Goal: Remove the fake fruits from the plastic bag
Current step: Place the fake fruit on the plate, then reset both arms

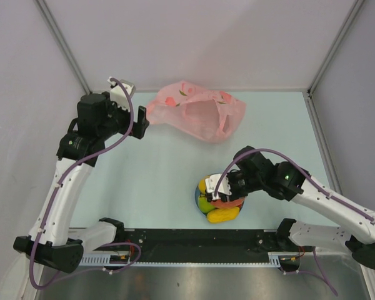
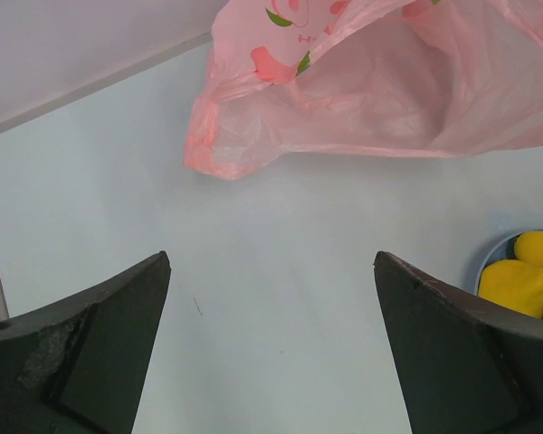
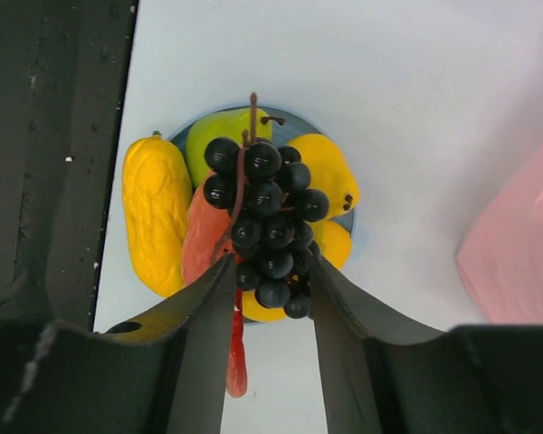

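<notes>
The pink plastic bag (image 1: 197, 112) lies crumpled at the back of the table, its mouth gaping in the left wrist view (image 2: 371, 90). The fake fruits are heaped on a blue plate (image 1: 197, 195): a long yellow one (image 3: 154, 217), a green one (image 3: 208, 136), a yellow one (image 3: 330, 172), a red slice (image 3: 204, 235) and a dark grape bunch (image 3: 267, 212) on top. My right gripper (image 3: 271, 262) hangs over the heap, jaws parted, its tips flanking the bunch's lower end. My left gripper (image 2: 271, 262) stands wide open and bare beside the bag's left end (image 1: 140, 122).
The white walls of the enclosure close in the table at the back and both sides. A black rail (image 1: 194, 240) carrying the arm bases runs along the near edge. The plate's rim (image 2: 489, 262) with yellow fruits (image 2: 520, 280) shows at the right in the left wrist view.
</notes>
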{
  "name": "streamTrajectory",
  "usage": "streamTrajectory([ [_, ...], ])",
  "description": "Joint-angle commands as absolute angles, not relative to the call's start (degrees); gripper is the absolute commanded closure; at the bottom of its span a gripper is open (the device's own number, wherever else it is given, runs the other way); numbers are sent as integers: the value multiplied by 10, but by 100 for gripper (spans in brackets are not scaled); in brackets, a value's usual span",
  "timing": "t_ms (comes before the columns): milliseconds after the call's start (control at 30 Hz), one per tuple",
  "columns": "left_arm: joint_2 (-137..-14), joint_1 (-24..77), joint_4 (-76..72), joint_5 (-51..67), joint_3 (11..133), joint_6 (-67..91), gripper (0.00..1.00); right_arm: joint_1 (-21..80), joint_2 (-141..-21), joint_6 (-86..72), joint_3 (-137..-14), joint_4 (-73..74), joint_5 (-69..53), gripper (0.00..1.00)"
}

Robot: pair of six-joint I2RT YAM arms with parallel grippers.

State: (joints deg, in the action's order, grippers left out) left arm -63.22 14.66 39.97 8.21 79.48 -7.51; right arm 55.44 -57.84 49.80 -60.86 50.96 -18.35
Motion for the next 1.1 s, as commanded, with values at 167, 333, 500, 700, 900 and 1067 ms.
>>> streamTrajectory([
  [167, -604, 141, 383, 58, 773, -71, 0, 482, -544, 405, -634, 385, -10, 31],
  [333, -572, 137, 379, 23, 741, -76, 0, 294, -526, 289, -634, 308, 36, 0],
  [500, -537, 126, 374, 4, 694, -83, 0, 83, -548, 150, -635, 344, -34, 0],
  [700, -509, 103, 370, 6, 632, -66, 0, 11, -599, 11, -634, 435, 97, 0],
  [900, -468, 68, 360, 30, 558, -36, 0, -34, -547, 3, -583, 433, 29, 0],
  [1067, -449, 55, 361, 32, 523, -29, 0, -51, -522, -32, -574, 434, -22, 0],
])
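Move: The black grapes sit just under the right hand's barely parted fingertips, about 5 cm below and 2 cm to the right, level fore and aft. The plate's middle is about 4 cm right, 1 cm back and 14 cm down; on it the watermelon slice lies some 7 cm right and 2 cm back of the hand, the long yellow fruit 4 cm right and 8 cm back. From the left hand the grapes are roughly 24 cm right, 18 cm back and 18 cm below. The right hand opens wide, swinging some 27 cm right and forward from the grapes; left hand sinks leftward. ##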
